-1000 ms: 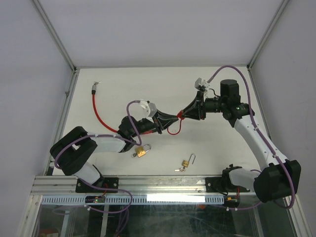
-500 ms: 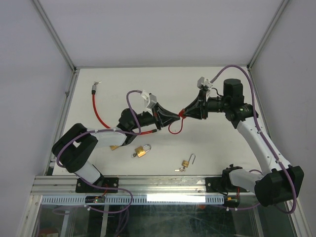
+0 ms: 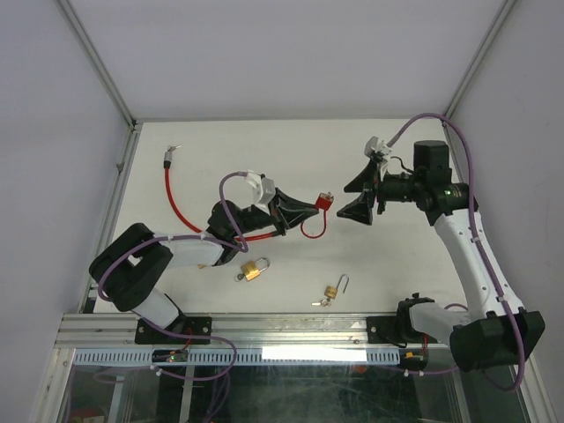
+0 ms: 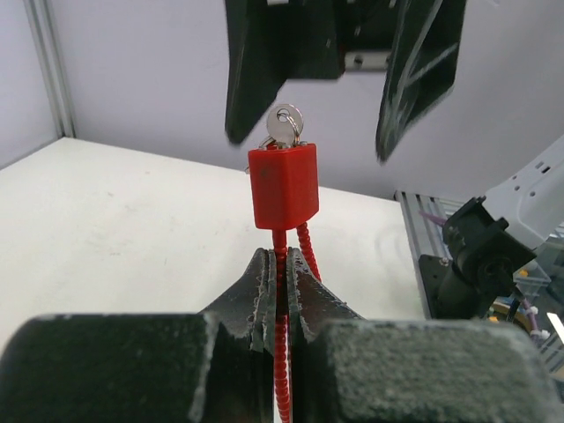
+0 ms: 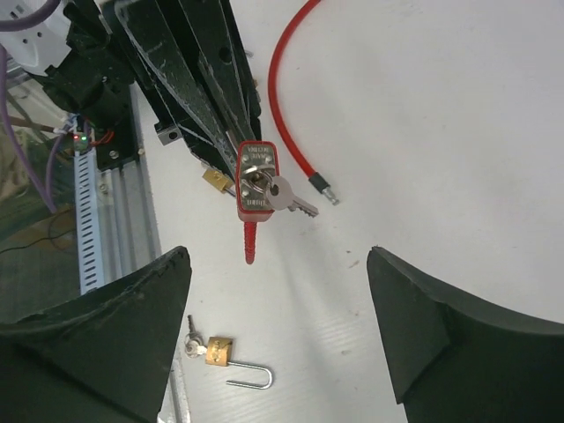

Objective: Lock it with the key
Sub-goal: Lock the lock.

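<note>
A red cable lock has a small red body (image 3: 324,202) with a silver key (image 4: 285,123) in its face. My left gripper (image 3: 308,210) is shut on the ribbed red cable (image 4: 282,291) just below the body (image 4: 283,185) and holds it above the table. My right gripper (image 3: 353,197) is open and empty, a short way right of the lock and facing it. In the right wrist view the lock body (image 5: 256,181) and key (image 5: 286,196) hang between and beyond my open fingers (image 5: 414,317). The long cable (image 3: 176,207) trails off to the far left.
A brass padlock (image 3: 253,270) lies below my left gripper. A second brass padlock (image 3: 333,289) with an open shackle and keys lies near the front edge; it also shows in the right wrist view (image 5: 216,351). The cable's metal end (image 3: 167,159) lies far left.
My right gripper has let go of the lock's key end, opened wide and drawn back to the right. My left gripper still holds the cable.
</note>
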### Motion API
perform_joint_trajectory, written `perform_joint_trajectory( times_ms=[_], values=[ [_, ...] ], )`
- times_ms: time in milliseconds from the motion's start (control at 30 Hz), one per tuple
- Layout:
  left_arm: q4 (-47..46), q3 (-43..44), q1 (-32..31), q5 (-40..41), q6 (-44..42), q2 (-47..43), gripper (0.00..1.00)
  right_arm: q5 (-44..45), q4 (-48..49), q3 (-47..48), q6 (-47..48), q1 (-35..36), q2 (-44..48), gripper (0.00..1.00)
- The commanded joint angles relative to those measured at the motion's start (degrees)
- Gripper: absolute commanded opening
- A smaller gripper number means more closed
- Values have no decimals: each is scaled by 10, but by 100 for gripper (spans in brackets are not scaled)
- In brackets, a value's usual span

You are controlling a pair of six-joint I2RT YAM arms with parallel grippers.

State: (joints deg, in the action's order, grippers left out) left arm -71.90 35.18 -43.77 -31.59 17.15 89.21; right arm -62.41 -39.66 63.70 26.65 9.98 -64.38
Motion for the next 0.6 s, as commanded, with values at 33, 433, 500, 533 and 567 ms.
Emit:
perform_joint_trajectory(
  times_ms=[33,433,500,533,567],
  values=[
    [9,-12,4,14,-63,-25,0,-9,-71,78,60,-38,42,86],
    [144,-20,-43,145,-235,-69,0,64,-97,102,-126,14,-61,58],
    [148,-15,-47,146,-239,-69,0,80,-78,95,-142,26,-66,54],
    [151,-14,-49,146,-240,-67,0,82,-71,93,-148,30,-69,53],
    [152,-13,-50,146,-240,-67,0,86,-65,94,-155,35,-72,50]
  ],
)
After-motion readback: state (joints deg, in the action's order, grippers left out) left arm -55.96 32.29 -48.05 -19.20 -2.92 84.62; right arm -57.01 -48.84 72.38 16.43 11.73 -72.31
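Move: The red lock, its key in the upward face, lies about 6 cm to the right hand's left, roughly level fore and aft and a centimetre lower. The small brass padlock on the table is some 14 cm back, 3 cm left and 26 cm below that hand. The hose end lies about 5 cm ahead, 18 cm left and equally low. From the left hand, pinching the cable, the lock is 3 cm right, 3 cm up and about 1 cm ahead. Still pinching the red cable under the lock, the left hand sinks about 5 cm and tips its fingers some 15 degrees downward, turning a little counter-clockwise. The right hand, already free of the key, rises about 5 cm beside the lock, then comes back down to near its starting height, rolling its forward side down and partly closing its empty fingers. ##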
